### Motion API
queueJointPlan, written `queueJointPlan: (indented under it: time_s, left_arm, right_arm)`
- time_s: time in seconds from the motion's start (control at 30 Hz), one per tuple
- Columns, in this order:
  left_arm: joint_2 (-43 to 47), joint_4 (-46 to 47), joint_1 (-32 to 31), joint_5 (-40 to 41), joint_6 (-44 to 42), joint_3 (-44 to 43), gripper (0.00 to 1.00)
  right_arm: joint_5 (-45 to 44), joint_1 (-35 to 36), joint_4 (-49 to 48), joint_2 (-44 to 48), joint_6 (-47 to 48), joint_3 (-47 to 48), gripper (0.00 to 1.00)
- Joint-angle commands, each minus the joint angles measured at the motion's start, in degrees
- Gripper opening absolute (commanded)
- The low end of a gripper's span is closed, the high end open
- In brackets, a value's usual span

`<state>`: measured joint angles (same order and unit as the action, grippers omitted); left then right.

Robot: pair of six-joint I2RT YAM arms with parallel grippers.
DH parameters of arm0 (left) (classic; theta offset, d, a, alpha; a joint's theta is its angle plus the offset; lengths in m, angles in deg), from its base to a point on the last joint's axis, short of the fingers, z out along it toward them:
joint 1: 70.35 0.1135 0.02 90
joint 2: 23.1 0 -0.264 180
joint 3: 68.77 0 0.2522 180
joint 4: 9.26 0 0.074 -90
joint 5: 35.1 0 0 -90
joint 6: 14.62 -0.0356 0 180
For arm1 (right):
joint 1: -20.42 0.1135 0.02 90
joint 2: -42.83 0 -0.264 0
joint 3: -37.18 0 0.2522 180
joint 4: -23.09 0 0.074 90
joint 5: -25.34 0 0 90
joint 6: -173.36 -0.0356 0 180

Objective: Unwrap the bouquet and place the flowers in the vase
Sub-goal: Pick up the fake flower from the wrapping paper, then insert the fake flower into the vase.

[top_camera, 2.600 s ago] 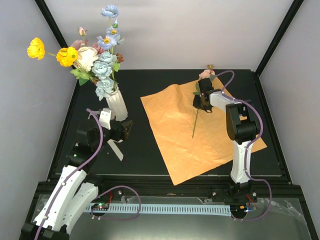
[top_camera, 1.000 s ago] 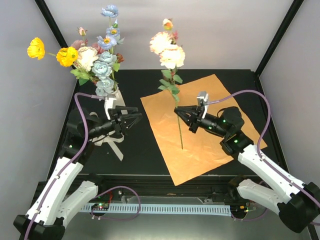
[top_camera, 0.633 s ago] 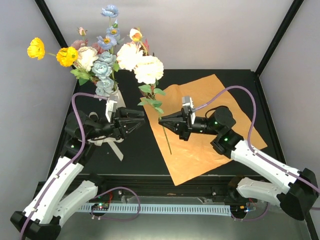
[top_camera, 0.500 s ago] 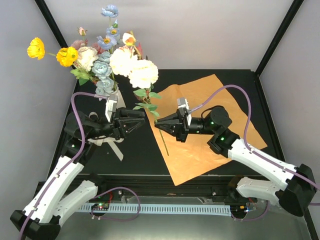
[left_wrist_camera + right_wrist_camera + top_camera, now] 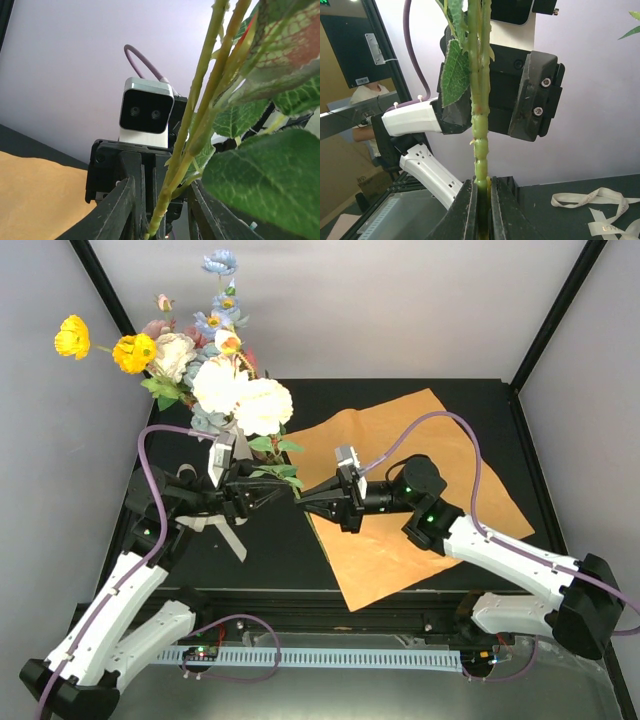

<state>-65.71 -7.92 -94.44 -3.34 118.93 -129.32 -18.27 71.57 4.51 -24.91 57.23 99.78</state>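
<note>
A stem of cream flowers (image 5: pixel 245 395) stands upright between the two grippers, left of the orange paper (image 5: pixel 430 480). My right gripper (image 5: pixel 481 210) is shut on the green stem (image 5: pixel 479 125) about midway along it. Higher up, my left gripper (image 5: pixel 165 220) has its jaws around the same stem (image 5: pixel 172 195), a gap showing on each side. The grippers meet tip to tip in the top view, left gripper (image 5: pixel 272 495) facing right gripper (image 5: pixel 302 496). Behind them the ribbed vase (image 5: pixel 230 443), mostly hidden, holds yellow (image 5: pixel 133 352), cream and blue blooms (image 5: pixel 215 322).
The orange paper lies flat and unfolded over the right half of the black table (image 5: pixel 330 400). A cream ribbon (image 5: pixel 228 536) lies on the table under the left arm, and the ribbon (image 5: pixel 600 205) shows again in the right wrist view. Grey walls close in the table.
The right arm has carried the cream flower stem leftward off the paper toward the vase. The left gripper's jaws have narrowed around the stem.
</note>
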Motion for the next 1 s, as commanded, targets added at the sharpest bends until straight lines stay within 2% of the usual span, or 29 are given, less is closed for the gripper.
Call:
queueJointPlan:
  time_s: [0.0, 0.13, 0.2, 0.3, 0.57, 0.63, 0.7, 0.87, 0.97]
  left_arm:
    - [0.6, 3.9, -0.3, -2.0, 0.1, 0.5, 0.31]
    - [0.5, 5.5, -0.4, -2.0, 1.0, 0.9, 0.29]
    - [0.5, 6.2, -0.4, -1.9, 1.0, 0.9, 0.21]
    - [1.0, 6.3, -0.4, -1.6, -0.9, 0.9, 0.03]
    - [3.4, 5.6, -0.4, 0.9, -4.0, 2.9, 0.02]
    - [3.3, 5.0, -0.4, 1.0, -4.6, 2.8, 0.02]
    - [3.7, 2.4, -0.4, 2.7, -6.9, 2.5, 0.02]
    - [7.1, -7.9, -0.3, 12.3, -18.4, 1.4, 0.02]
    - [9.0, -13.5, -0.3, 19.0, -25.7, 0.2, 0.01]
  right_arm:
    - [-0.5, 0.9, -3.8, -0.5, -1.2, 1.9, 0.01]
    - [-0.6, 1.2, -3.4, -1.0, -1.3, 2.0, 0.01]
    - [-0.6, 1.2, -3.2, -1.4, -1.3, 1.9, 0.01]
    - [-0.8, 1.2, -2.4, -1.6, -1.0, 1.9, 0.01]
    - [-2.0, 1.2, 1.9, -1.7, 1.4, 2.0, 0.03]
    - [-2.6, 1.2, 2.5, -1.6, 1.8, 1.9, 0.10]
    - [-4.1, 1.2, 4.1, -1.2, 3.0, 1.8, 0.24]
    - [-8.7, 1.2, 6.9, 2.8, 6.9, 0.0, 0.57]
    - [-12.8, 1.2, 8.5, 6.3, 9.3, -1.5, 0.72]
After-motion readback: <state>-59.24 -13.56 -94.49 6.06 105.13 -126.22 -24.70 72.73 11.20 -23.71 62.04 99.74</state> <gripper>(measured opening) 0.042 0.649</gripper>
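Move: Between the left hand's half-open fingers, or just off their tips, about 1 cm to its right and level with them, runs the upright flower stem; the white blossoms sit some 18 cm above, 3 cm ahead and 2 cm left. The right gripper already pinches that stem; from the right hand, the left gripper is about 2 cm ahead, 3 cm left and 5 cm above. The vase stands roughly 13 cm ahead, 11 cm left and 30 cm below the left hand. Closing almost on the spot, the left fingers pinch the stem above the right hand's grip; only then do the right fingers spread wide and let go, that hand sinking and edging forward about 1 cm each. The left hand keeps its new hold and finally eases some 1.5 cm left, turning about 10 degrees counter-clockwise with its fingertips tipping slightly. ##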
